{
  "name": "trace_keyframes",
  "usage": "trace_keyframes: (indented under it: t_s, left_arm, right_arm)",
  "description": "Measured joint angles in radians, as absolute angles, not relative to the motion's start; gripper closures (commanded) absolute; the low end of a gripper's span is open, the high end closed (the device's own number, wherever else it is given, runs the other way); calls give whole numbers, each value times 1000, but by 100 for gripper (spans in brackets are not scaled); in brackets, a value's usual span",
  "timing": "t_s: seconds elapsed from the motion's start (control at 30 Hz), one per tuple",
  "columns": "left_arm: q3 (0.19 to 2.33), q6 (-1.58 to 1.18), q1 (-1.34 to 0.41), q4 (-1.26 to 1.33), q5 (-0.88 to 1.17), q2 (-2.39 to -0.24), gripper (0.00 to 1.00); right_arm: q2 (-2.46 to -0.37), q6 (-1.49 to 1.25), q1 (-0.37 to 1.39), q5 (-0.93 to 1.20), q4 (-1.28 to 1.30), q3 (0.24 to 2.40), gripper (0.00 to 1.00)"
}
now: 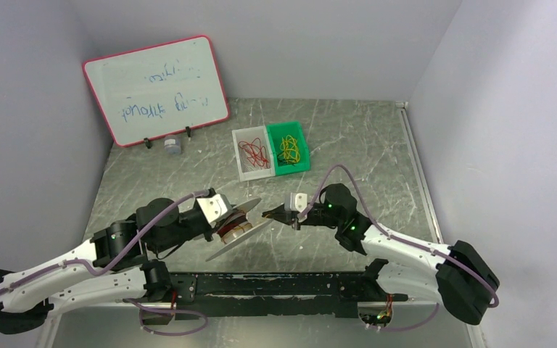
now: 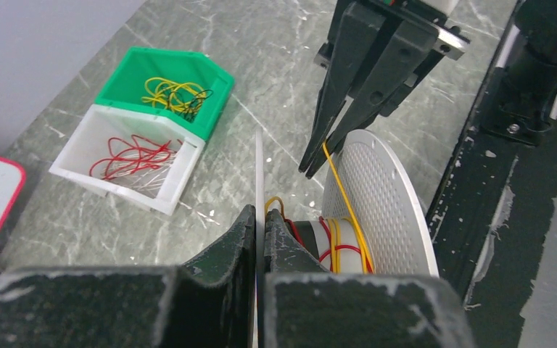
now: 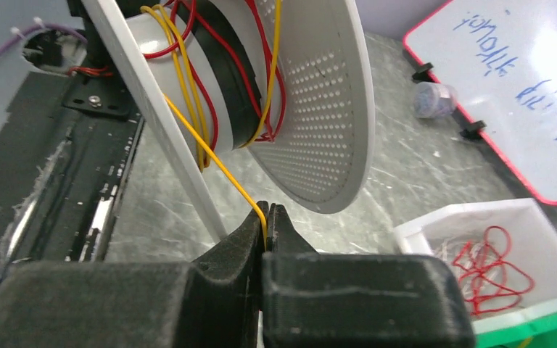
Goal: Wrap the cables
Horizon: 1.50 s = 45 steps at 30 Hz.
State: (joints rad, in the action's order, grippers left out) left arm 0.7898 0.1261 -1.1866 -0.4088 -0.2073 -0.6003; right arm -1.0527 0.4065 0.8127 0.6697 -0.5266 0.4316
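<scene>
A white spool (image 1: pixel 236 230) with perforated flanges hangs tilted above the table between both arms. My left gripper (image 2: pixel 260 217) is shut on the thin edge of one flange (image 2: pixel 259 167). Red and yellow cables (image 3: pixel 203 80) are wound round the spool's core. One yellow cable (image 3: pixel 214 161) runs from the core down to my right gripper (image 3: pixel 267 210), which is shut on its end. In the left wrist view the right gripper (image 2: pixel 312 170) points down beside the other flange (image 2: pixel 384 196), with the yellow cable (image 2: pixel 344 196) leading from its tips.
A white bin (image 1: pixel 255 175) with loose red cables (image 1: pixel 254 152) and a green bin (image 1: pixel 294 169) with yellow ones (image 1: pixel 289 147) stand behind the spool. A whiteboard (image 1: pixel 156 88) leans at the back left, a small grey cap (image 1: pixel 172 147) before it. A black rail (image 1: pixel 275 286) lines the near edge.
</scene>
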Motion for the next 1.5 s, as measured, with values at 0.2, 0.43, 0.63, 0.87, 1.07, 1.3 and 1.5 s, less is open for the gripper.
trace_keyframes:
  t_s: [0.2, 0.43, 0.63, 0.87, 1.07, 1.3, 1.5]
  left_arm:
    - [790, 141, -1187, -412, -153, -600, 93]
    - [804, 159, -1187, -421, -121, -611, 93]
    - [875, 160, -1188, -379, -78, -614, 93]
    - [926, 161, -1188, -319, -57, -615, 93]
    - [926, 171, -1188, -329, -113, -633, 93]
    - [892, 201, -1188, -332, -300, -661, 93]
    - [810, 242, -1188, -333, -490, -727, 93]
  right_arm:
    - [-1103, 309, 811, 705, -709, 343, 100]
    - [-1210, 223, 811, 730, -917, 284, 99]
    - [-1355, 175, 804, 688, -976, 218, 94]
    - [-1426, 126, 804, 639, -1097, 200, 87]
    - [-1415, 102, 804, 532, -1185, 146, 81]
    - [-1263, 86, 804, 342, -1165, 99, 75]
    - [-1089, 70, 804, 173, -1045, 102, 73]
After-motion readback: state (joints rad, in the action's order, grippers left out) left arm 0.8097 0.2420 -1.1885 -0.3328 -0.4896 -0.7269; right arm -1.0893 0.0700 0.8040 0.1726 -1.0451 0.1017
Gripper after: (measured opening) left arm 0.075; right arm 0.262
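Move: The right gripper has the yellow cable pinched. From it, the spool hub lies about 8 cm left, 5 cm back and slightly above; the white bin is some 26 cm ahead and 4 cm left, the green bin about 27 cm ahead and 7 cm right, both roughly 17 cm below. From the left gripper, already holding a spool flange, the hub lies about 3 cm back, 3 cm right and 5 cm below. Draw the right gripper down about 10 cm with the yellow cable, open partway to let go, then back away from the spool forward, right and up, turning clockwise. Keep the left gripper's pinch on the flange: ease slightly back, lift the spool about 8 cm, then carry it forward and back down, turning counter-clockwise. ##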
